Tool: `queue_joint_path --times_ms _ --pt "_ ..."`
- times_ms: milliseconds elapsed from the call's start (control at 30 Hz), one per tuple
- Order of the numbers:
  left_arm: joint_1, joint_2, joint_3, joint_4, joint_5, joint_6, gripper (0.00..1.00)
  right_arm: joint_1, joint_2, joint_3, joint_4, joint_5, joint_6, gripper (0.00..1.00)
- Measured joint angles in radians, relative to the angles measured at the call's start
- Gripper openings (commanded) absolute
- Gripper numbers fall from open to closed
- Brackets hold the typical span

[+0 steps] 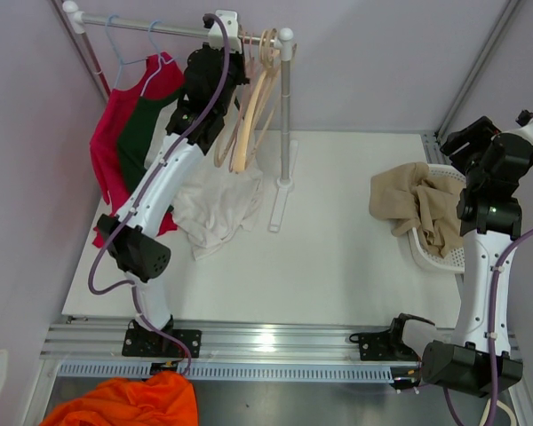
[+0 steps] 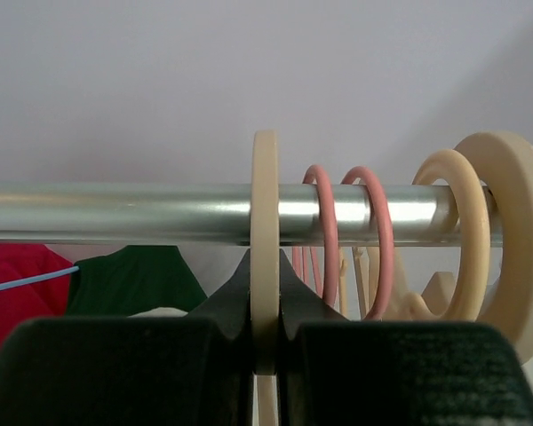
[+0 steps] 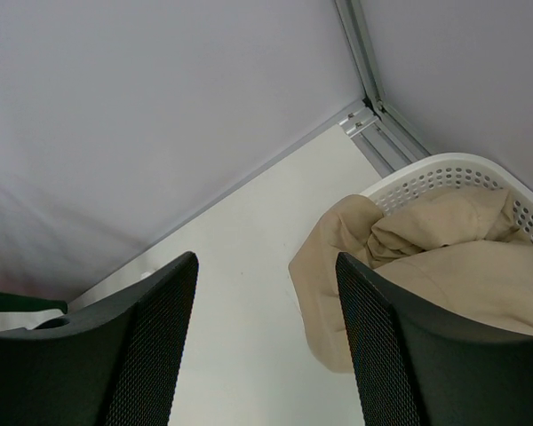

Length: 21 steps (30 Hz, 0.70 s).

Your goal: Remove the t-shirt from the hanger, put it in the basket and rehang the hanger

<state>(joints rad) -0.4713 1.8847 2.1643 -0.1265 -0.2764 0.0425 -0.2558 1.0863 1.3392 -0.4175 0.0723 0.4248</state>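
My left gripper (image 1: 211,89) is up at the metal rail (image 1: 173,29) of the clothes rack. In the left wrist view it (image 2: 266,297) is shut on the cream hook of a hanger (image 2: 266,204) that loops over the rail (image 2: 115,213). A white t-shirt (image 1: 218,209) hangs on that hanger; its upper part is hidden behind my arm. My right gripper (image 3: 266,302) is open and empty, held above the table beside the beige cloth (image 3: 400,266); it also shows in the top view (image 1: 469,142).
A red shirt (image 1: 107,146) and a dark green shirt (image 1: 142,124) hang at the rail's left end. Bare cream and pink hangers (image 1: 256,98) hang at its right end, by the rack's post (image 1: 286,115). A white basket (image 1: 444,253) holds beige cloth. Orange cloth (image 1: 129,404) lies at the near edge.
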Motion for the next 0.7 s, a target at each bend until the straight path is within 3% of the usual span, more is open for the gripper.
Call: queue_joint_path --times_ms 233,333,400,433,700 --pt "0.013 -0.045 -0.063 0.027 0.021 -0.029 0.05 0.000 -0.011 -0.001 0.001 -0.011 0.000 0.68" --pt "0.021 -0.059 -0.082 0.032 0.027 -0.042 0.29 0.000 -0.017 -0.006 0.002 -0.011 0.000 0.69" --pt "0.024 -0.078 -0.110 0.024 0.026 -0.045 0.38 0.000 -0.019 -0.008 0.003 -0.015 0.001 0.69" --pt "0.025 -0.085 -0.122 0.021 0.026 -0.050 0.47 0.001 -0.020 -0.010 0.003 -0.018 0.000 0.69" --pt "0.029 -0.224 -0.259 0.011 0.039 -0.052 0.63 0.009 -0.021 -0.011 0.004 -0.032 0.005 0.69"
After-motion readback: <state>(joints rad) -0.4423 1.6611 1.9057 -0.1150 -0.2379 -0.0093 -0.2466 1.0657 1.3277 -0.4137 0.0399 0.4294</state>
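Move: The emptied wooden hanger is in the left hand, pinched by the front end of its hook, which is already over the rail; the rail runs roughly 4 cm above the hand and 2 cm ahead. On it, about 2 cm ahead, the two pink hangers hang some 4 cm to the hand's right and the other wooden hangers about 9 cm right. From the right hand the rail at that hook lies roughly 50 cm left, 18 cm ahead and 12 cm up. The wooden hanger's hook is let go on the rail: the left hand keeps its pinch at first while easing slightly back and left, then spreads its fingers fairly wide and backs off faster towards the robot, dipping about a centimetre on the way and recovering. In all it draws about 4.5 cm back and 3 cm left, its wrist nearly unturned and the fingers coming free of the hook. ##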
